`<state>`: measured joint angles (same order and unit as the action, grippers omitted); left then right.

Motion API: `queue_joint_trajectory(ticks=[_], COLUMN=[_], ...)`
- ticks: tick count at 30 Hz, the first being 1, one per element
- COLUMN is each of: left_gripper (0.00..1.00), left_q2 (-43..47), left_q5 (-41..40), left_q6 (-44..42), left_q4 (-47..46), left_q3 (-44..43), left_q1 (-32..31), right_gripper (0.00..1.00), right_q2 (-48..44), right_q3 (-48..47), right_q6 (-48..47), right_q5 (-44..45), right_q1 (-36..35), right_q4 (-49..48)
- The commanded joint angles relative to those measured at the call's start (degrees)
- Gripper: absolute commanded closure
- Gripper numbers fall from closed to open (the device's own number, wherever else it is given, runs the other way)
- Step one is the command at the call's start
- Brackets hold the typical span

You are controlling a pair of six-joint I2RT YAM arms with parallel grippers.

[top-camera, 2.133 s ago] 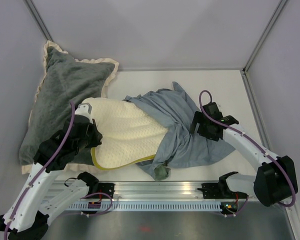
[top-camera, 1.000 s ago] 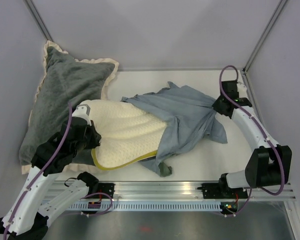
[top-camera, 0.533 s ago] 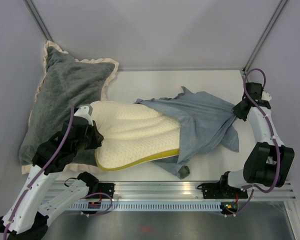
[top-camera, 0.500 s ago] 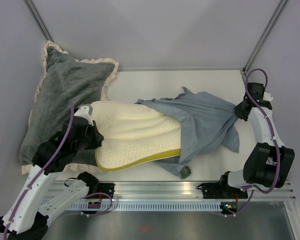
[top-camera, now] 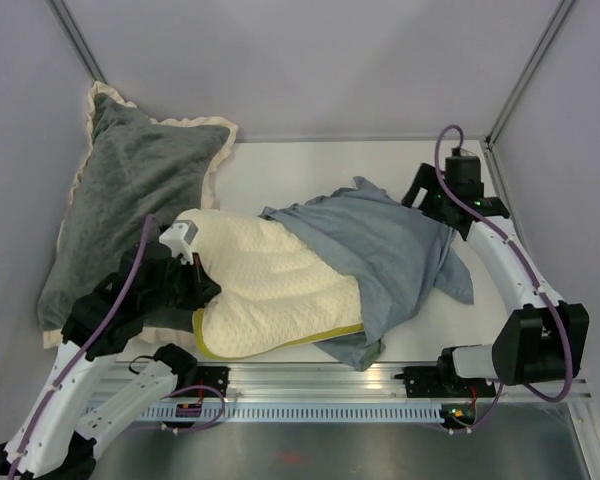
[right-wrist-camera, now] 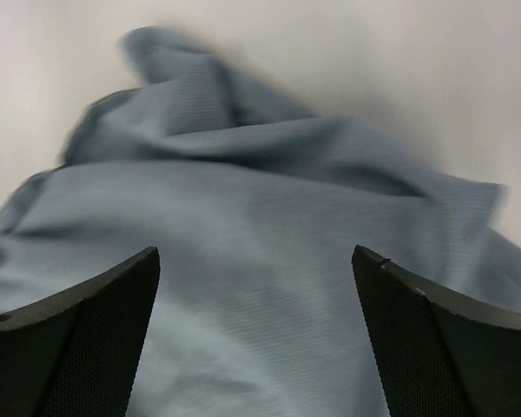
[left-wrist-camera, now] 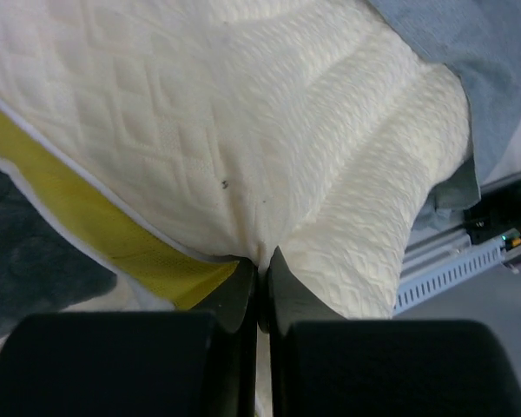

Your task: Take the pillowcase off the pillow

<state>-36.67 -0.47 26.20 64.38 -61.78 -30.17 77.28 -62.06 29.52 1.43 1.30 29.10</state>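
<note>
The cream quilted pillow (top-camera: 270, 295) lies across the table's front, its yellow-green edge band (left-wrist-camera: 113, 234) toward the near side. My left gripper (top-camera: 202, 292) is shut on a pinch of the pillow's cloth (left-wrist-camera: 262, 261) at its left end. The grey-blue pillowcase (top-camera: 385, 250) lies limp over the pillow's right end and spreads onto the table to the right. My right gripper (top-camera: 432, 205) hangs open just above the pillowcase's (right-wrist-camera: 269, 217) far right part, nothing between its fingers (right-wrist-camera: 113, 304).
A large dark grey plush pillow (top-camera: 130, 190) with a cream ruffle leans in the back left corner, beside my left arm. The white table (top-camera: 310, 165) is walled at the back and sides. A metal rail (top-camera: 310, 380) runs along the front edge.
My right gripper has opened and let go of the pillowcase, then drawn back left from the right wall. The cloth has slumped over the pillow's end. The left gripper and pillow shifted slightly nearer.
</note>
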Motion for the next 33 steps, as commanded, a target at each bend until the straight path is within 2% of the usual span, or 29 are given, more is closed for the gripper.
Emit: queue_joint_trajectory(ticks=[1,3,4,8,12,15,23,29,33], left_gripper=[0.98,0.98,0.98,0.98,0.98,0.98,0.98,0.98,0.98], left_q2=[-0.86,-1.04,-0.87,0.45,1.51,1.95,2.21,1.69,1.68], left_q5=[13.27,16.28,17.86,18.23,17.17,16.73,18.14,17.78,17.61], left_q6=[-2.9,-3.25,-3.26,-2.82,-2.64,-2.64,-1.41,-1.41,-1.24], left_q4=[-7.42,-8.04,-8.13,-7.52,-6.2,-5.58,-7.16,-7.51,-7.86], left_q3=[1.48,2.36,2.63,3.42,3.77,4.03,6.93,7.28,7.81], left_q1=[0.2,0.2,0.2,0.2,0.2,0.2,0.2,0.2,0.2], right_gripper=[0.02,0.02,0.02,0.02,0.02,0.02,0.05,0.05,0.04], right_q2=[-0.73,2.16,3.66,13.14,25.69,31.86,34.44,31.45,26.19], right_q3=[-7.8,-10.95,-12.28,-19.66,-29.14,-33.11,-28.66,-22.59,-18.28], right_q6=[-4.82,-6.04,-6.22,-8.24,-12.81,-15.54,-16.24,-17.04,-17.13], right_q5=[1.48,-1.15,-5.87,-11.79,-8.66,-6.8,-3.46,-2.05,-2.48], right_q1=[-9.02,-11.23,-11.75,-14.74,-21.67,-25.29,-30.65,-32.15,-33.55], right_q4=[-2.82,-4.22,-5.27,-6.51,-4.59,-1.86,-4.05,-7.3,-10.99])
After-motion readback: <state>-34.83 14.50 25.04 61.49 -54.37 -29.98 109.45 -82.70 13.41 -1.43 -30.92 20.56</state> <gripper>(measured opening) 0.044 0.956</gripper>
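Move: The far edge of the pillowcase that the open right hand goes for lies about 26 cm to its left, 4 cm farther out and some 10 cm lower. A peak of cloth stands some 8 cm right of that edge spot and 4 cm beyond it, and the pillow's middle is about 36 cm left of the hand and 13 cm nearer the base. From the left hand, which holds the pillow, the edge lies about 26 cm ahead, 23 cm right and 18 cm below. Towards the pillowcase's far edge the right hand, already open, swings some 25 cm left in an arc, first rising over the cloth, then sinking to finish lower than it began, ending about 5 cm farther forward. It turns roughly 45 degrees counter-clockwise, fingers still wide. The left hand keeps its pinch on the pillow and eases about 3 cm each right, back and down. ##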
